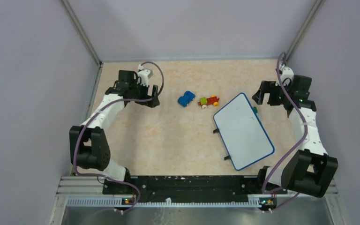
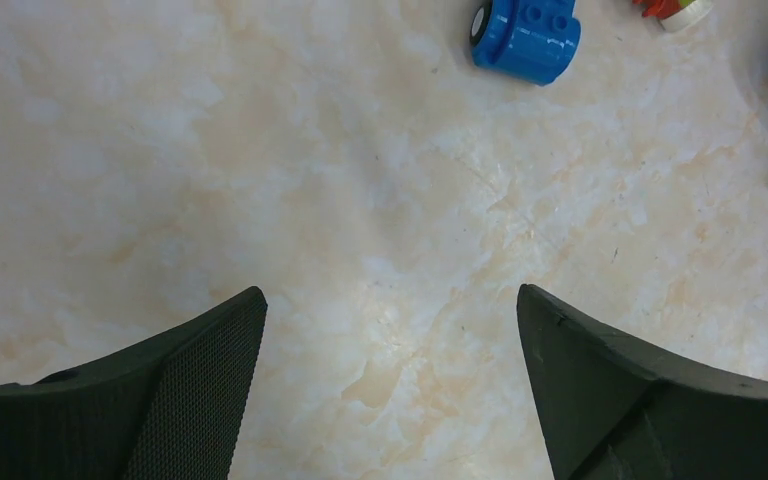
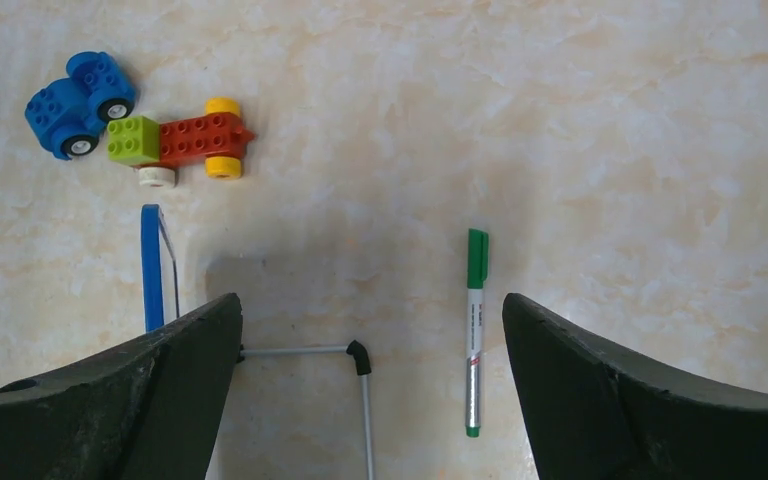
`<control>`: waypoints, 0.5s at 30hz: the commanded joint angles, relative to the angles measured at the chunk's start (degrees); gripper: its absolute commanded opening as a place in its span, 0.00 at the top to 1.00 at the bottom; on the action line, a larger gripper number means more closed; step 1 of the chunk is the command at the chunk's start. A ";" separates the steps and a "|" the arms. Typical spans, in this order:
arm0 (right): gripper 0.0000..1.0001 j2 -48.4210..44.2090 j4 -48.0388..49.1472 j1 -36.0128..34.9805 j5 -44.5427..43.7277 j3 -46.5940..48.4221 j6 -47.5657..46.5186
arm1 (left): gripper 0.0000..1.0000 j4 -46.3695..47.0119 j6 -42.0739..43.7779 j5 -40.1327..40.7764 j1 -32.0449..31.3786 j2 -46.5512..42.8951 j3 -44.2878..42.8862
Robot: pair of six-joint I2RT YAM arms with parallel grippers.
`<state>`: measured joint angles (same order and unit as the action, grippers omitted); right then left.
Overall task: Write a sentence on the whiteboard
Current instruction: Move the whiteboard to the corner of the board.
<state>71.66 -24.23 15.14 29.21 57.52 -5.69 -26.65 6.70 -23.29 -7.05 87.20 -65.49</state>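
The whiteboard point(image 1: 243, 131) lies slanted at the right of the table, white with a blue rim and two small black feet on its left edge. Its face is blank; no sentence shows. In the right wrist view I see its blue rim point(image 3: 150, 265) edge-on and a wire stand point(image 3: 360, 360) under it. A green marker point(image 3: 474, 330) lies capped on the table by the board's far corner, a speck in the top view point(image 1: 255, 109). My right gripper point(image 3: 372, 330) is open and empty above it point(image 1: 267, 96). My left gripper point(image 2: 390, 330) is open and empty at the far left point(image 1: 146, 99).
A blue toy car point(image 1: 185, 98) and a red, green and yellow brick vehicle point(image 1: 209, 101) lie at the back middle, left of the board. The car also shows in the left wrist view point(image 2: 526, 35). Grey walls close the table at the back and sides.
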 commanded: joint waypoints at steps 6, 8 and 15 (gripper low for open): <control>0.02 -0.02 0.85 0.34 -2.73 5.52 2.75 | 0.01 -1.21 9.61 -10.37 -2.69 5.09 -14.07; 0.02 0.32 0.75 0.42 -3.28 5.80 3.04 | 0.01 -2.03 11.35 -11.02 -5.85 6.47 -16.12; 0.01 0.75 0.71 0.60 -4.77 5.86 3.58 | 0.02 -2.43 13.35 -5.91 -19.92 12.92 -19.95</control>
<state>71.94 -24.95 15.14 25.87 60.47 -3.16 -27.97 17.78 -29.91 -20.64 96.68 -82.85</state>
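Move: The whiteboard, leaning on its stand, has its middle about 39 cm to the right of the left hand, some 11 cm nearer the base and roughly 10 cm lower. Before it come the blue toy car, about 13 cm right, 7 cm ahead and 12 cm below the hand, and the red-green toy car, some 24 cm right, 5 cm ahead and likewise 12 cm below. From the right hand, the whiteboard lies about 5 cm left, 10 cm back and 14 cm below. Heading right for the whiteboard, the open left hand first lifts and eases forward about 4 cm, then sweeps right in a quickening arc, some 12 cm in all, turning back slightly at the end and finishing about 5 cm higher. The wrist swings some 25 degrees clockwise and its fingertips tip up by 10 or so; nothing is touched. ##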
